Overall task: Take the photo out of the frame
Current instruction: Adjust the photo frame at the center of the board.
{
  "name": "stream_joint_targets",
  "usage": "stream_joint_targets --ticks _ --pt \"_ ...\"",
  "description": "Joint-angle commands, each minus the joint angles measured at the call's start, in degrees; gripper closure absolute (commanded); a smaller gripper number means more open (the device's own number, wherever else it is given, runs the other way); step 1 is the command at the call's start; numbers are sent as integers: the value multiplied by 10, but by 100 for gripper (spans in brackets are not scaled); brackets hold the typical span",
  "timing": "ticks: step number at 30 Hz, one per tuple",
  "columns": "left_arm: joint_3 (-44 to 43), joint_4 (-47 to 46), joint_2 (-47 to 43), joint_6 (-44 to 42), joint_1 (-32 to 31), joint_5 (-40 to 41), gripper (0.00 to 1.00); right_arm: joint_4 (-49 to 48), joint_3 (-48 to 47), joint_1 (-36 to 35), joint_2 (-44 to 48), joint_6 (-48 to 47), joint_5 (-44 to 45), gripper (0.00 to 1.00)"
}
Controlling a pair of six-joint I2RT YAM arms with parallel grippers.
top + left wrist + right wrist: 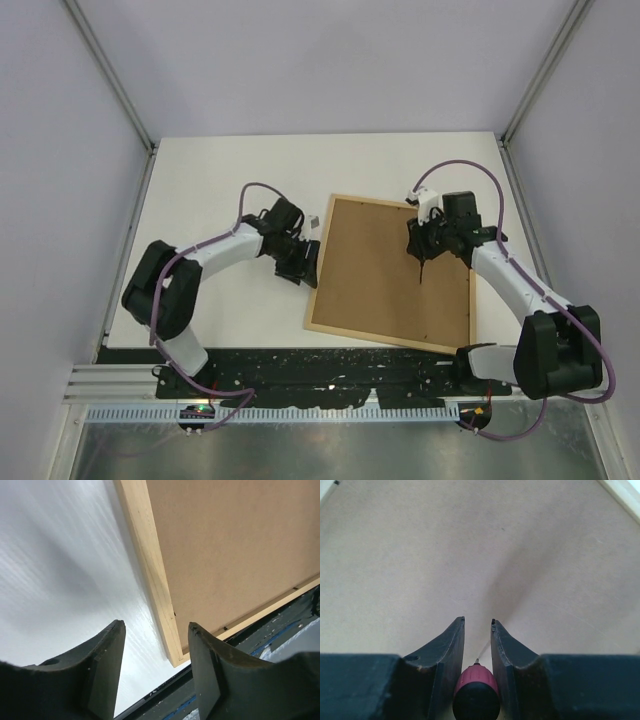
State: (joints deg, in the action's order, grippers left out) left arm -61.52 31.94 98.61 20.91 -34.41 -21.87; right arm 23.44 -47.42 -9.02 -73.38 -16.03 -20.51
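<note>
The frame (390,340) lies face down on the white table, its brown fibreboard back (385,275) up, so the photo is hidden. My left gripper (298,262) hovers at the frame's left side, open, with nothing between its fingers (112,650). In the left wrist view the pale wood strip (155,580) and the frame's near corner show past the left gripper (156,627). My right gripper (424,255) is over the back board's right half, shut on a small red-handled screwdriver (476,680). Its thin tip points down at the board (470,545) between the right gripper's (477,621) jaws.
The black base plate (330,365) runs along the table's near edge, just below the frame's near corner. White table surface (220,180) stretches to the left and behind the frame. Grey walls enclose the table on three sides.
</note>
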Motion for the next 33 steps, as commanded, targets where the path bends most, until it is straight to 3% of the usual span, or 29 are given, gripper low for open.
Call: stream_joint_targets --ticks 1,9,18,33 --pt "-21 2 -56 -17 25 3 40 20 -19 12 54 -49 52 92" --pt "-193 133 20 -109 25 74 33 52 -15 101 98 -85 58 92" --pt "-380 226 155 -180 -10 135 29 10 7 175 53 -116 68 92" --pt "-391 226 200 -254 -110 245 28 -139 -2 193 -62 -132 141 92"
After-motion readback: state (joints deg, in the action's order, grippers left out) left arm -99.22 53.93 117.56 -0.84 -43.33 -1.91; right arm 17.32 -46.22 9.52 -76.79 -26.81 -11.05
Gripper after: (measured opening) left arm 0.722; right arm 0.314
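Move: Some 14 cm to the right hand's right, level with it and 8 cm lower, runs the frame's right bar; the frame's far right corner is about 10 cm farther out along that bar. From the left hand, the middle stretch of the left bar is about 8 cm ahead, 6 cm right and 4 cm down, while the near left corner lies some 12 cm back and 1 cm right. Swinging some 14 cm right in a low arc, the right hand carries the screwdriver, still gripped, across the backing and down over the right bar, seeming to bear on it, with a last 3 cm forward. Opening wider, the left hand rises and reaches 11 cm forward along the left bar, then sinks and draws back 3 cm beside it, turning about 20 degrees clockwise. ##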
